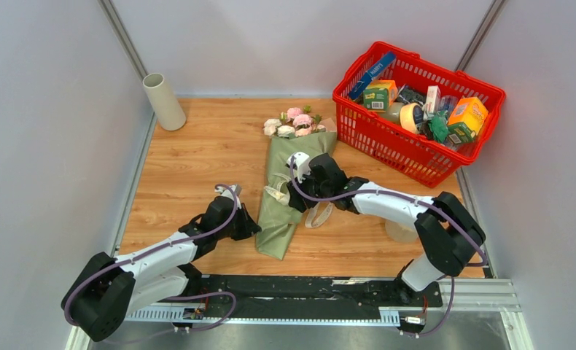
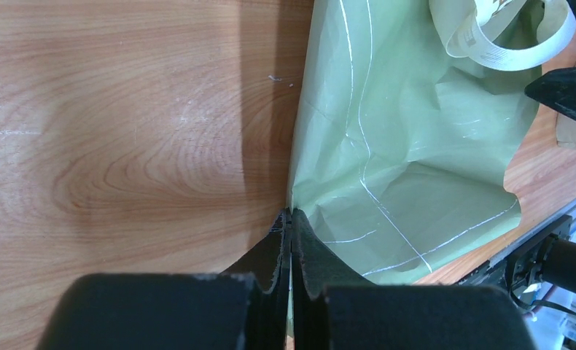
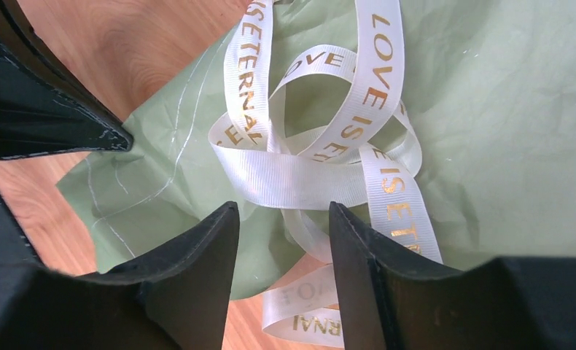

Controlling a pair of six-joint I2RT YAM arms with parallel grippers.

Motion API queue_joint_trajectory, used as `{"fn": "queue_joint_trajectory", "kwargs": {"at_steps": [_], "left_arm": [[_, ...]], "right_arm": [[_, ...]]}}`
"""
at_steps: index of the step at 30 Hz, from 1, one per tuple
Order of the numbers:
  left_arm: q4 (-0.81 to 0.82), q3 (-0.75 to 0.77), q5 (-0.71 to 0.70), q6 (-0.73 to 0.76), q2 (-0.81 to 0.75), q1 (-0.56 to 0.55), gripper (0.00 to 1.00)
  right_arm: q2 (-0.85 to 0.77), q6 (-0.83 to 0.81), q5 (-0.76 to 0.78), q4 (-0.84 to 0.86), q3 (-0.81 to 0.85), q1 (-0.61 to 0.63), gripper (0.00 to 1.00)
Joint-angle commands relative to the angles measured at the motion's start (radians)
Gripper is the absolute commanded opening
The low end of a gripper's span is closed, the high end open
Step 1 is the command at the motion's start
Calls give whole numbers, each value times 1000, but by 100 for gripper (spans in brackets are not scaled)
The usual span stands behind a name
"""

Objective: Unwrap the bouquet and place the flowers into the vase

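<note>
The bouquet lies on the wooden table, a sage-green paper cone with its narrow end toward me. The flowers, pink and cream roses, poke out of its far end. A cream ribbon with gold lettering lies looped and loose on the paper. My left gripper is shut on the paper's left edge near the narrow end. My right gripper hangs open over the ribbon, a ribbon tail showing between its fingers. The vase, an off-white tube, stands at the far left corner.
A red basket full of groceries sits at the back right. A tan tape roll lies by the right arm's elbow. Grey walls close in on the left, back and right. A metal rail runs along the near edge.
</note>
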Motion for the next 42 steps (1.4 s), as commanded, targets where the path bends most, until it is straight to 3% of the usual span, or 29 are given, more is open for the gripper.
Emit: {"fn": "queue_joint_trajectory", "kwargs": {"at_steps": [1, 3, 8, 12, 15, 24, 28, 36, 42], "left_arm": [[11, 2, -3, -4, -4, -2, 0], [16, 2, 0, -6, 1, -3, 0], [11, 2, -6, -12, -1, -3, 0], [4, 4, -12, -12, 1, -3, 0], [-21, 7, -31, -15, 4, -3, 0], [-61, 10, -64, -23, 15, -3, 0], [-49, 11, -60, -27, 21, -10, 0], [-47, 10, -60, -32, 22, -22, 0], [-47, 10, -58, -38, 15, -31, 0]], "right_arm": [[-29, -86, 149, 28, 14, 28, 49], [-21, -91, 180, 26, 19, 40, 44], [-17, -94, 224, 23, 16, 48, 44], [-21, -93, 272, 17, 19, 54, 27], [-60, -71, 411, -3, 34, 55, 13], [-245, 61, 445, -6, 33, 57, 1], [-265, 121, 485, -5, 16, 55, 0], [-321, 197, 724, -5, 45, 51, 2], [-333, 352, 842, -110, 36, 52, 5]]}}
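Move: The loosened ribbon bow on the green wrap lies just off the right hand's open fingers, about 3 cm ahead, 1 cm to the right and 2 cm below. From that hand the ribbon's loose tail lies some 6 cm right and 2 cm back, the flower heads about 24 cm straight ahead, and the wrap's near end roughly 10 cm back and 6 cm left. From the left hand, already shut on the wrap's lower edge, the bow is some 9 cm ahead, 11 cm right and a little higher. The right hand eases about 3 cm forward and 3 cm to the right at level height over the wrap while its half-open fingers shut on the ribbon, then pulls it up some 9 cm and carries on up, to the right and a little forward, away from the wrap, turning nearly 40 degrees clockwise in all. Meanwhile the left hand keeps its shut fingers on the wrap's lower left edge, sinking about 1 cm. ##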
